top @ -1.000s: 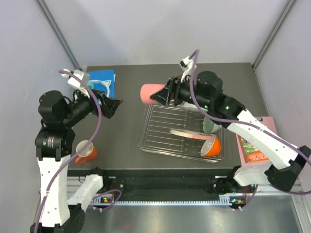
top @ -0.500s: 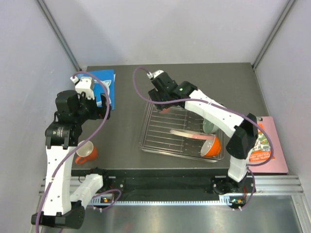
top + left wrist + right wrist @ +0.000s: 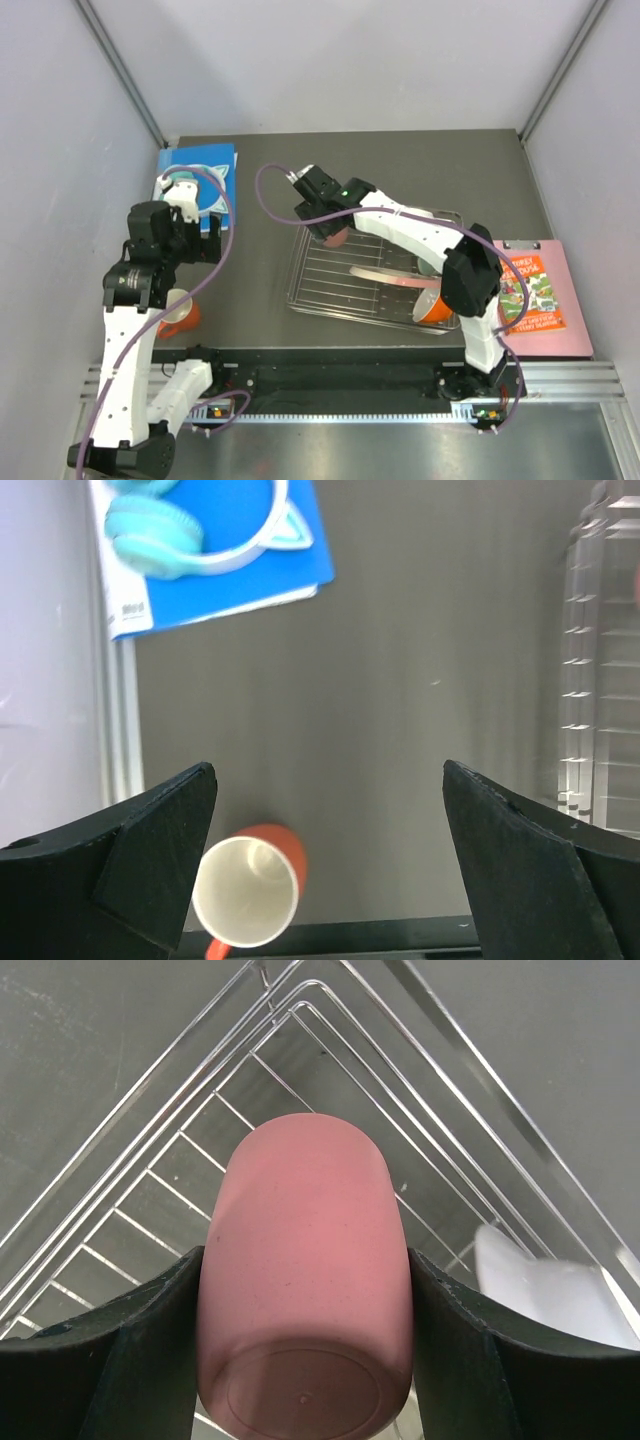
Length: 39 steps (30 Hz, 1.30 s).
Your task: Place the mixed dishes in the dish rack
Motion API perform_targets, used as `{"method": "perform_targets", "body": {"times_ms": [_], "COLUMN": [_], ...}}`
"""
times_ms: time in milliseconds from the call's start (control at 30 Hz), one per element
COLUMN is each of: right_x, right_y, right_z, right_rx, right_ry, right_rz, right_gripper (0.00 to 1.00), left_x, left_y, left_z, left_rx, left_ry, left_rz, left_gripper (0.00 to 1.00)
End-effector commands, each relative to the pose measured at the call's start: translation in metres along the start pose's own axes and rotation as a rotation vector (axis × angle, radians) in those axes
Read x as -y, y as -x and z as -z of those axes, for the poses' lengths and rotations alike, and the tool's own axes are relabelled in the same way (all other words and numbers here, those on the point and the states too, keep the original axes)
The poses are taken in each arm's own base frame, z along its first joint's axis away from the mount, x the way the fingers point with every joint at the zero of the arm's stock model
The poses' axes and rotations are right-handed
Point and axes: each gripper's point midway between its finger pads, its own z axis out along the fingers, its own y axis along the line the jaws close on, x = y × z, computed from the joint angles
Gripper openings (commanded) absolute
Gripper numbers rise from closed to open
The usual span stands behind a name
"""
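The silver wire dish rack (image 3: 335, 282) stands mid-table. It holds an orange bowl (image 3: 438, 304) at its near right corner and a pink-and-cream plate (image 3: 392, 277) on edge. My right gripper (image 3: 328, 231) is shut on the pink cup (image 3: 337, 237) and holds it mouth-down over the rack's far left corner. In the right wrist view the cup (image 3: 300, 1210) fills the gripper (image 3: 305, 1290), with the rack bars (image 3: 150, 1170) below. My left gripper (image 3: 186, 238) is open and empty. It hangs above the orange mug (image 3: 250, 885), which lies on the table (image 3: 178, 315).
A flat blue board (image 3: 215, 165) with a teal ring-shaped object (image 3: 185, 180) lies at the far left. A pink clipboard with a booklet (image 3: 535, 295) lies right of the rack. A pale dish edge (image 3: 550, 1290) shows in the rack beside the cup.
My right arm carried the pink cup from beyond the rack's far left down over its far left corner. My left arm drew back toward the near side, above the orange mug.
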Motion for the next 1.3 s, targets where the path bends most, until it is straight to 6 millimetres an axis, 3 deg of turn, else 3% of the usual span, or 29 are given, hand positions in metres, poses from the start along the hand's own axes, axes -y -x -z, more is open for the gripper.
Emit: {"method": "perform_targets", "body": {"times_ms": [0,533,667,767,933,1133,1267], "right_x": [-0.011,-0.021,-0.021,-0.02,-0.018,-0.013,-0.011], "right_y": [0.025,0.017,0.017,0.019,0.022,0.021,0.022], "right_z": [-0.004,-0.041,-0.041,-0.039,-0.035,-0.038,-0.036], "right_rx": [0.076,0.048,0.047,0.058,0.08,0.077,0.085], "right_ry": [0.019,0.03,0.044,0.045,0.039,0.01,0.002], "right_rz": [0.001,0.021,0.034,0.039,0.036,0.055,0.063], "right_gripper": [0.0,0.0,0.33,0.48,0.61,0.97,1.0], "left_x": [-0.02,-0.044,-0.05,-0.056,-0.072,-0.081,-0.081], "left_y": [-0.018,-0.035,-0.036,-0.039,-0.057,-0.076,-0.078], "left_z": [-0.004,-0.004,0.001,0.003,0.002,0.004,0.005], "left_rx": [-0.023,-0.077,-0.075,-0.075,-0.132,-0.19,-0.196], "left_ry": [0.103,0.209,0.237,0.269,0.328,0.361,0.362], "left_rz": [-0.071,-0.207,-0.232,-0.273,-0.415,-0.517,-0.525], "left_gripper": [0.99,0.99,0.99,0.99,0.99,0.99,0.99]}}
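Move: My right hand holds the pink cup; its spot inside the dish rack's far-left corner is about 1 cm ahead, 2 cm left and 11 cm below. The standing pink plate is 14 cm right and 10 cm back, the white dish 20 cm right and 3 cm ahead. For my empty left hand, the orange mug is some 7 cm back, 7 cm left, 21 cm below; the headphones are about 19 cm ahead and 5 cm left. I lower the pink cup about 4.5 cm into the rack's far-left corner with my right hand, easing it left and slightly forward, then hold that height and open my fingers wide to release it. Meanwhile my open left hand goes left, down and a little back towards the orange mug, rolling some 35 degrees so its left side rises. ##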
